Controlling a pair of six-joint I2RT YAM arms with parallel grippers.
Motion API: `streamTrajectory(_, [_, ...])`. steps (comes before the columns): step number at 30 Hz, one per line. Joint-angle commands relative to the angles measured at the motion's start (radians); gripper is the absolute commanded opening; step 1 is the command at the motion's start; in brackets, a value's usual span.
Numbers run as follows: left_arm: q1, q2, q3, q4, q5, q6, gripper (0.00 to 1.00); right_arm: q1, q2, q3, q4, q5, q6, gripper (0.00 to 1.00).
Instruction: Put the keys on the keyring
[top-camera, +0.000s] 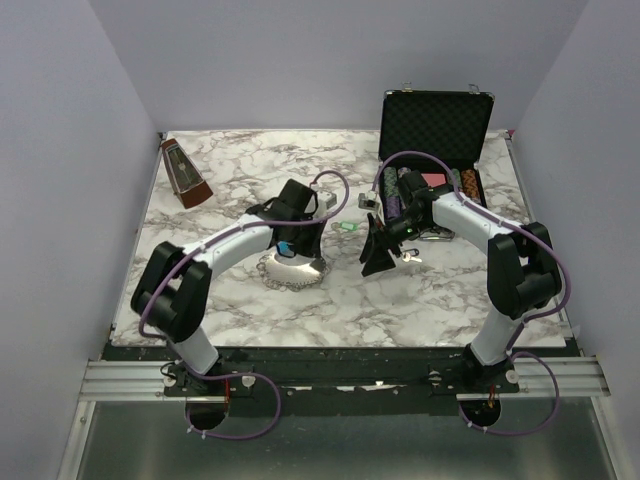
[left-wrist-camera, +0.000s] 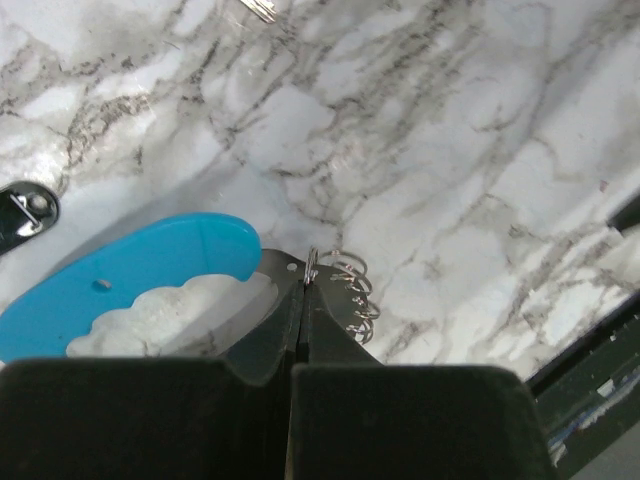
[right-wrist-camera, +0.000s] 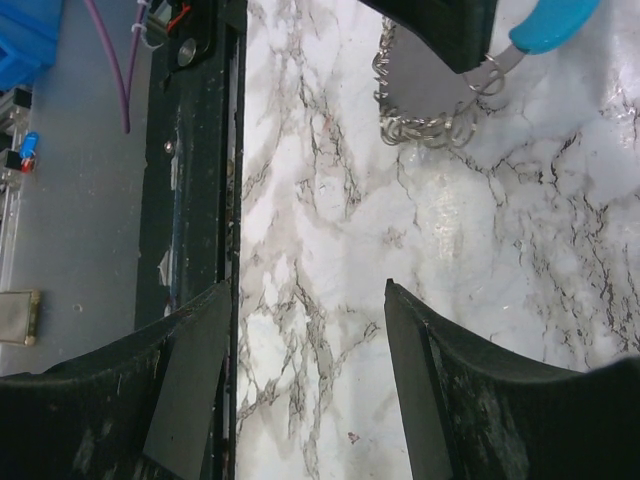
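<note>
The keyring (top-camera: 296, 270) hangs from my left gripper above the marble table left of centre, a loop of small silver rings with a light blue curved section (left-wrist-camera: 150, 280). My left gripper (left-wrist-camera: 305, 285) is shut on one thin ring (left-wrist-camera: 311, 262) at the loop's edge, beside the other small rings (left-wrist-camera: 352, 292). My right gripper (top-camera: 378, 266) stands open to the right of the keyring, tips mostly sideways. In its wrist view the right gripper (right-wrist-camera: 305, 330) holds nothing, and the keyring (right-wrist-camera: 425, 125) shows at the top. A green-headed key (top-camera: 348, 226) lies between the arms, and another small key (top-camera: 368, 201) lies to its right.
An open black case (top-camera: 436, 125) with striped chips stands at the back right. A brown metronome (top-camera: 186, 173) stands at the back left. The table's dark front rail (right-wrist-camera: 195, 150) runs close to the right gripper. A dark metal-tipped object (left-wrist-camera: 24, 212) lies left of the blue section.
</note>
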Motion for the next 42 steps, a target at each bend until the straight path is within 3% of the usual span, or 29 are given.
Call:
streamTrajectory(1, [-0.010, -0.150, -0.182, 0.238, 0.080, 0.018, 0.00, 0.001, 0.004, 0.017, -0.031, -0.029, -0.060, 0.71])
streamTrajectory(14, [-0.152, -0.563, -0.570, 0.712, 0.088, 0.238, 0.00, 0.065, -0.039, 0.137, -0.103, -0.060, -0.194, 0.72])
streamTrajectory(19, [-0.163, -0.683, -0.652, 0.803, 0.126, 0.247, 0.00, 0.093, -0.063, 0.265, -0.248, -0.066, -0.324, 0.72])
streamTrajectory(25, [-0.166, -0.786, -0.713, 0.898, 0.138, 0.213, 0.00, 0.142, -0.103, 0.307, -0.292, -0.101, -0.364, 0.73])
streamTrajectory(37, [-0.169, -0.849, -0.741, 0.943, 0.149, 0.202, 0.00, 0.208, -0.106, 0.278, -0.216, -0.053, -0.309, 0.48])
streamTrajectory(42, [-0.171, -0.844, -0.747, 0.950, 0.151, 0.193, 0.00, 0.214, -0.102, 0.273, -0.204, -0.047, -0.303, 0.43])
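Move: The left gripper already pinches one small ring of the keyring, with the grey plate and blue handle hanging off to its left. It is going up to meet the right gripper's open fingers, now about 10 cm to its right, 5 cm nearer the base and 4 cm higher. From the left gripper, the green-tagged key lies some 11 cm ahead and 6 cm right, the black key 9 cm ahead and 7 cm left, both about 7 cm below. From the right gripper, the held ring is 10 cm left, 5 cm ahead and 4 cm below. Keep the left fingers shut on the ring and bring the left gripper back towards the base, then lift it about 14 cm, swinging its fingers from steeply down to level and pointing right. Meanwhile raise the right gripper some 11 cm and carry it left, then a little back, towards the ring, narrowing its fingers to a part-open gap close beside it. ##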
